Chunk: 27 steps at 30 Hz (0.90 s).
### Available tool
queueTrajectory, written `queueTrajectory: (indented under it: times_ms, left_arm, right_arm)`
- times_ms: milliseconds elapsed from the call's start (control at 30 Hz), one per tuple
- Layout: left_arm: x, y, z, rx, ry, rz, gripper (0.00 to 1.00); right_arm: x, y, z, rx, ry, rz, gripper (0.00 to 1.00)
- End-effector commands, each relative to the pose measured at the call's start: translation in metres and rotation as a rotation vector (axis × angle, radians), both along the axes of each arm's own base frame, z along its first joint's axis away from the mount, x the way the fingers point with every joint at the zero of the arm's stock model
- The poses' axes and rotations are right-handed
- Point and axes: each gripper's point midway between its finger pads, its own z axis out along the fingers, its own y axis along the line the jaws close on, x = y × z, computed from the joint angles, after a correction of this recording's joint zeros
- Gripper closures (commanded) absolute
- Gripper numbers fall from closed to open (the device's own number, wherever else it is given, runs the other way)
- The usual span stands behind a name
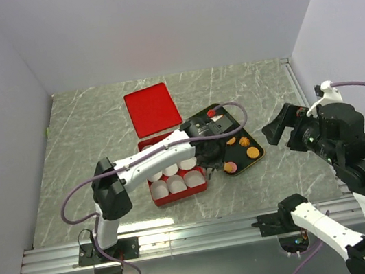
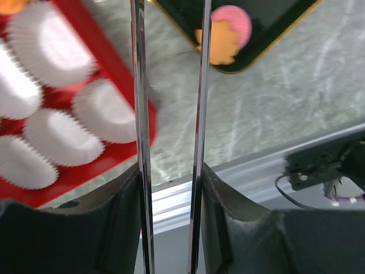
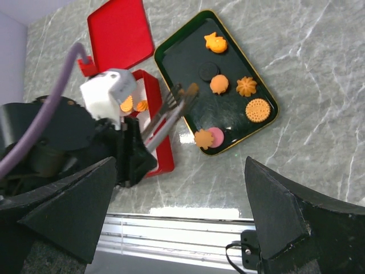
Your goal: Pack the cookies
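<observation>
Several cookies (image 3: 219, 84) lie on a black tray (image 3: 171, 57), mostly orange, one dark. A pink one (image 2: 236, 23) overlaps an orange flower-shaped one (image 2: 219, 45) at the tray's near corner. Two orange cookies (image 3: 134, 105) sit in the red box (image 1: 178, 195) of white paper cups. My left gripper (image 1: 207, 152) carries two long metal blades (image 2: 140, 114) that stand apart, with nothing between them where they show. Their tips (image 3: 187, 92) hang over the tray's left edge beside the box. My right gripper (image 3: 181, 162) is open and empty, raised to the right of the tray.
The red lid (image 1: 152, 108) lies flat behind the box. An aluminium rail (image 1: 205, 234) runs along the table's near edge. Grey walls close the table in on the left, back and right.
</observation>
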Motion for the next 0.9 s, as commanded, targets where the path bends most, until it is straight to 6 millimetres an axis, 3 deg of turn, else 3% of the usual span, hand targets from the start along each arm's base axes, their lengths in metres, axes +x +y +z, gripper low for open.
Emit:
queueTrajectory:
  times_ms: [0,233,867]
  left_arm:
    - [-0.008,-0.033,0.020,-0.099,-0.010,-0.071,0.56]
    - [-0.021,-0.039,-0.002,-0.061,0.028,-0.118,0.56]
    - [-0.010,-0.039,-0.040,0.055,0.018,-0.164,0.53]
  right_arm:
    - [-0.002,-0.006,0.006,-0.002,-0.033,-0.027,0.00]
    - [-0.003,-0.008,0.004,0.014,-0.028,-0.050,0.00]
    - [-0.003,-0.007,0.003,0.044,-0.022,-0.074,0.00]
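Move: The orange flower cookie lies some 4 cm ahead of my left hand, 6 cm to its right and roughly 13 cm below, with the pink cookie touching it on the right. The red box's middle is about 12 cm left and 6 cm ahead of this hand, the large round cookie 16 cm right and 7 cm ahead. From my right hand the flower cookie lies about 6 cm ahead, 8 cm left and 32 cm down. Still holding the tongs part open, I swing my left hand about 3 cm right and 2 cm back, away from the red box. Then I sink almost straight down towards the orange flower cookie, about 5 cm lower in all, turning the wrist a little clockwise so the cookie comes between the tong arms as seen from the wrist. ##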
